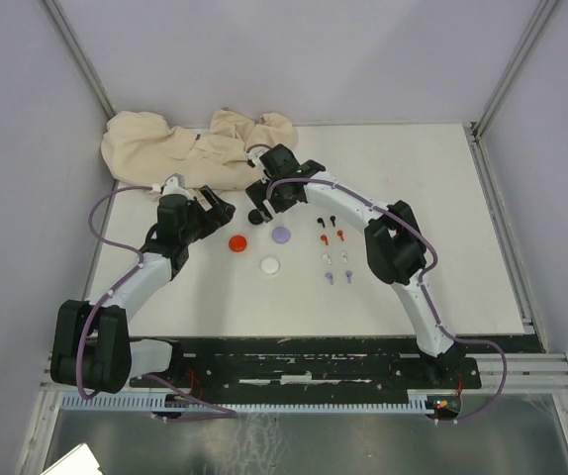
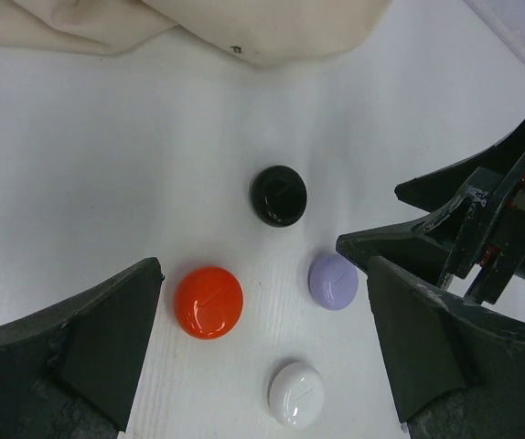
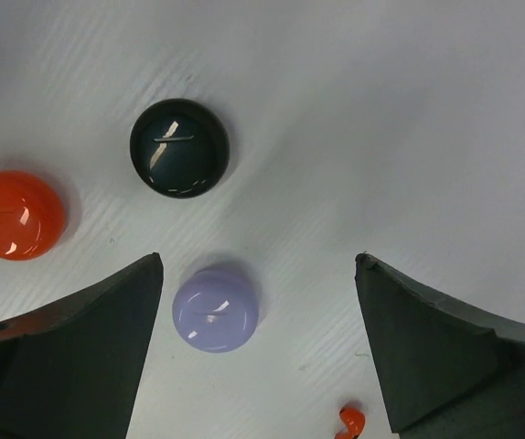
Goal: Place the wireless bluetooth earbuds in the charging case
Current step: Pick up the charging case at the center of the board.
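Note:
Several tiny stemmed earbuds lie in pairs right of centre: black (image 1: 330, 219), red (image 1: 332, 237), white (image 1: 335, 259) and pale purple (image 1: 338, 277). To their left lie round closed cases: black (image 2: 278, 195), red (image 2: 208, 302), purple (image 2: 333, 281) and white (image 2: 295, 393). My left gripper (image 1: 223, 210) hovers open behind and left of the red case, holding nothing. My right gripper (image 1: 261, 206) is also open, behind the purple case (image 3: 215, 309) and near the black case (image 3: 179, 148). A red earbud (image 3: 352, 422) shows at the bottom of the right wrist view.
A crumpled beige cloth (image 1: 200, 148) lies at the back left, just behind both grippers. The right gripper's fingers (image 2: 482, 229) reach into the left wrist view, so the two grippers are close together. White table (image 1: 442, 198) extends to the right.

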`<state>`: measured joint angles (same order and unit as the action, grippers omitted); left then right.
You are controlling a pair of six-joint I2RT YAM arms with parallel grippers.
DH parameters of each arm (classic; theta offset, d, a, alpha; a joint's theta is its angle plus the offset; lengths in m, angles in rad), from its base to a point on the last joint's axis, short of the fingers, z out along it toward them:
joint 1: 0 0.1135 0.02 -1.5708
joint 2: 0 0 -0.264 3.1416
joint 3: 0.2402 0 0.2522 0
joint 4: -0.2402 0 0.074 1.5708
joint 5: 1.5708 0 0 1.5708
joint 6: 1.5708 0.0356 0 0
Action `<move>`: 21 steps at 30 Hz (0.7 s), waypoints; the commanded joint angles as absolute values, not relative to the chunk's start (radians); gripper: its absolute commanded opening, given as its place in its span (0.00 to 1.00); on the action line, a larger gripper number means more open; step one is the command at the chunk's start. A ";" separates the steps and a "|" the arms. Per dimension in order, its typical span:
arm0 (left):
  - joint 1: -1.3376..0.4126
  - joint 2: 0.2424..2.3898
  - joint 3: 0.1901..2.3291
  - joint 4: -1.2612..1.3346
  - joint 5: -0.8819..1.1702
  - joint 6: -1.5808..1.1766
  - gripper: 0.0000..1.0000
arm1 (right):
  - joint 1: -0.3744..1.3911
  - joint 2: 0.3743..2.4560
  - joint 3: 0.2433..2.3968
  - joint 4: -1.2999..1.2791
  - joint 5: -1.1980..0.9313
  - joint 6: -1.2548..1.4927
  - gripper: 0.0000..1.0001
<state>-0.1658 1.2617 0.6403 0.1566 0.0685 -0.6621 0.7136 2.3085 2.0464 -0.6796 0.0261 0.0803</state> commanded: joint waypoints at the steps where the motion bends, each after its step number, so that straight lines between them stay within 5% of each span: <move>1: -0.167 1.252 0.677 0.141 0.000 -0.655 1.00 | 0.721 2.349 2.142 -0.652 -0.006 0.039 0.94; 21: -0.122 1.227 0.696 0.074 -0.020 -0.647 0.96 | 0.769 2.478 2.245 -0.612 -0.066 0.032 0.90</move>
<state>-0.1299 1.2591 0.6575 0.0731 -0.0006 -0.6621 0.7609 2.4592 2.1815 -0.6464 -0.0654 0.0448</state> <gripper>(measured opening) 0.972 0.917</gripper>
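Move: The black charging case lies about 4 cm left of my right hand, 2 cm ahead and some 6 cm below it. From that hand, the purple case is roughly 3 cm back and 1 cm right, the red one 5 cm back and 9 cm left, the white one 10 cm back and 1 cm left. From my left hand, the black case is about 6 cm ahead, 6 cm right and 12 cm down. I bring my open right hand about 5 cm to the left and sink it 3 cm, closing in on the black case so that it comes between the line of my two fingers, while the wrist turns slightly counter-clockwise. My left hand, also open, makes room by easing some 2.5 cm left, away from the black case. ##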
